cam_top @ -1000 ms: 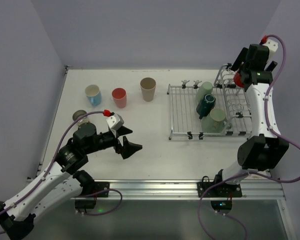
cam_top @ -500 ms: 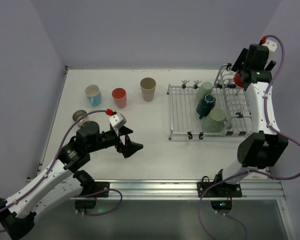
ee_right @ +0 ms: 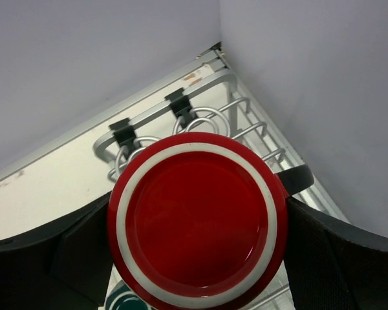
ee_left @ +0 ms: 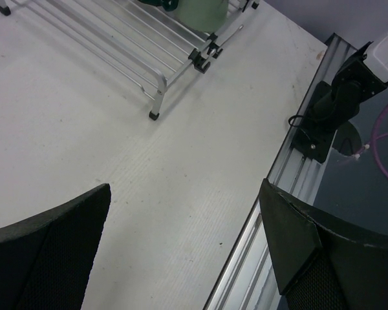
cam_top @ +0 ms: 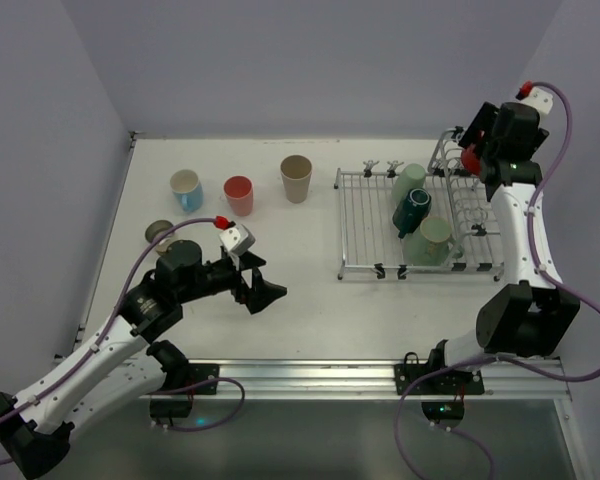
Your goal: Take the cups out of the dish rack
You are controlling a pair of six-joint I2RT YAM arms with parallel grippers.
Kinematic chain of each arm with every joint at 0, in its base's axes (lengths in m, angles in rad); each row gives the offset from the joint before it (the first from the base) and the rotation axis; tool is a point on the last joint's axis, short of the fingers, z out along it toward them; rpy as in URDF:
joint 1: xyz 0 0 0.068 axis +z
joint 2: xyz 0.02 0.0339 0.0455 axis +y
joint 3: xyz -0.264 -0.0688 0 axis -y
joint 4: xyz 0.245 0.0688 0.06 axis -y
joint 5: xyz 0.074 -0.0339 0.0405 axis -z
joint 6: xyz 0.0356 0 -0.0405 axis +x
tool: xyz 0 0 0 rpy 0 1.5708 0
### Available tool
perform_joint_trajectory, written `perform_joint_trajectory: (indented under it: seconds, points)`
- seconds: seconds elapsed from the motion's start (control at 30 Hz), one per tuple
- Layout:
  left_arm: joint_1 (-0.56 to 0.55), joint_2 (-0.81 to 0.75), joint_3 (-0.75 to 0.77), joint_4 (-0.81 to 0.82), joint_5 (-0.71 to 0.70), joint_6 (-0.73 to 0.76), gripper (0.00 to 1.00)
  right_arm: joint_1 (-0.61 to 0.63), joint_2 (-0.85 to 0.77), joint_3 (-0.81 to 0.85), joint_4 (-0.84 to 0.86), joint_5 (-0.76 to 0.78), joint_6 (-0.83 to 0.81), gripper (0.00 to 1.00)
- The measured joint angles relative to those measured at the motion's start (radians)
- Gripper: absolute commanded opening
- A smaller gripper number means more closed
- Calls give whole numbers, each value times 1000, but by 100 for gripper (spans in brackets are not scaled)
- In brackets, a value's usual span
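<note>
The silver dish rack (cam_top: 365, 225) stands at the right of the table. A sage green cup (cam_top: 410, 180), a dark teal cup (cam_top: 413, 208) and a pale green cup (cam_top: 435, 237) lie in it. My right gripper (cam_top: 472, 157) hangs over the rack's raised loop end, shut on a red cup (ee_right: 197, 219) whose white-ringed bottom faces the wrist camera, with a finger pressed on each side. My left gripper (cam_top: 258, 285) hovers open and empty over the table's front left. Its fingers (ee_left: 52, 252) frame bare table, with the rack's near corner (ee_left: 158, 84) beyond.
A light blue mug (cam_top: 187, 188), a pink cup (cam_top: 238, 194) and a beige tumbler (cam_top: 296, 177) stand in a row at the back left. A dark cup (cam_top: 160, 232) sits behind my left arm. Walls close in at back, left and right. The metal rail (cam_top: 380, 375) runs along the front edge.
My right gripper has closed on the red cup and stayed at about the same height over the rack's loops. My left arm has shifted a little, gripper still open.
</note>
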Motion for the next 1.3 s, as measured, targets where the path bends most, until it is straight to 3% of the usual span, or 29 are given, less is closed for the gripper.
perform_joint_trajectory:
  seconds: [0.23,0.77,1.13,1.3]
  points:
    - [10,1,3,0,-11,-2,100,2,-131,-126,74,-109,61,28]
    - [21,32,19,17,-18,-53,100,2,-185,-174,119,-176,121,26]
    - [21,72,32,197,-18,-220,100,14,-322,-254,171,-341,241,25]
    - [21,106,20,347,-23,-306,96,101,-387,-338,207,-434,304,26]
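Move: The red mug is already in my right fingers, at the rack's upper tier. The open table it is bound for is roughly 43 cm left, 15 cm back and 28 cm below. In the rack, some 21 cm lower, the green cup is about 14 cm left and 3 cm ahead; the dark teal mug is 14 cm left and 5 cm back. From my left hand the red mug lies about 48 cm right, 29 cm ahead and 9 cm higher. Keeping my grip on the red mug, I draw it away from the rack's upper tier, leftward, back and up, then sweep faster left above the lower-tier cups, about 14 cm across in all. Meanwhile my right wrist turns some 25 degrees counter-clockwise and tilts up, its left side rising. My open left hand creeps forward, then rises about 6 cm, rolling its left side down and edging towards the mug. ##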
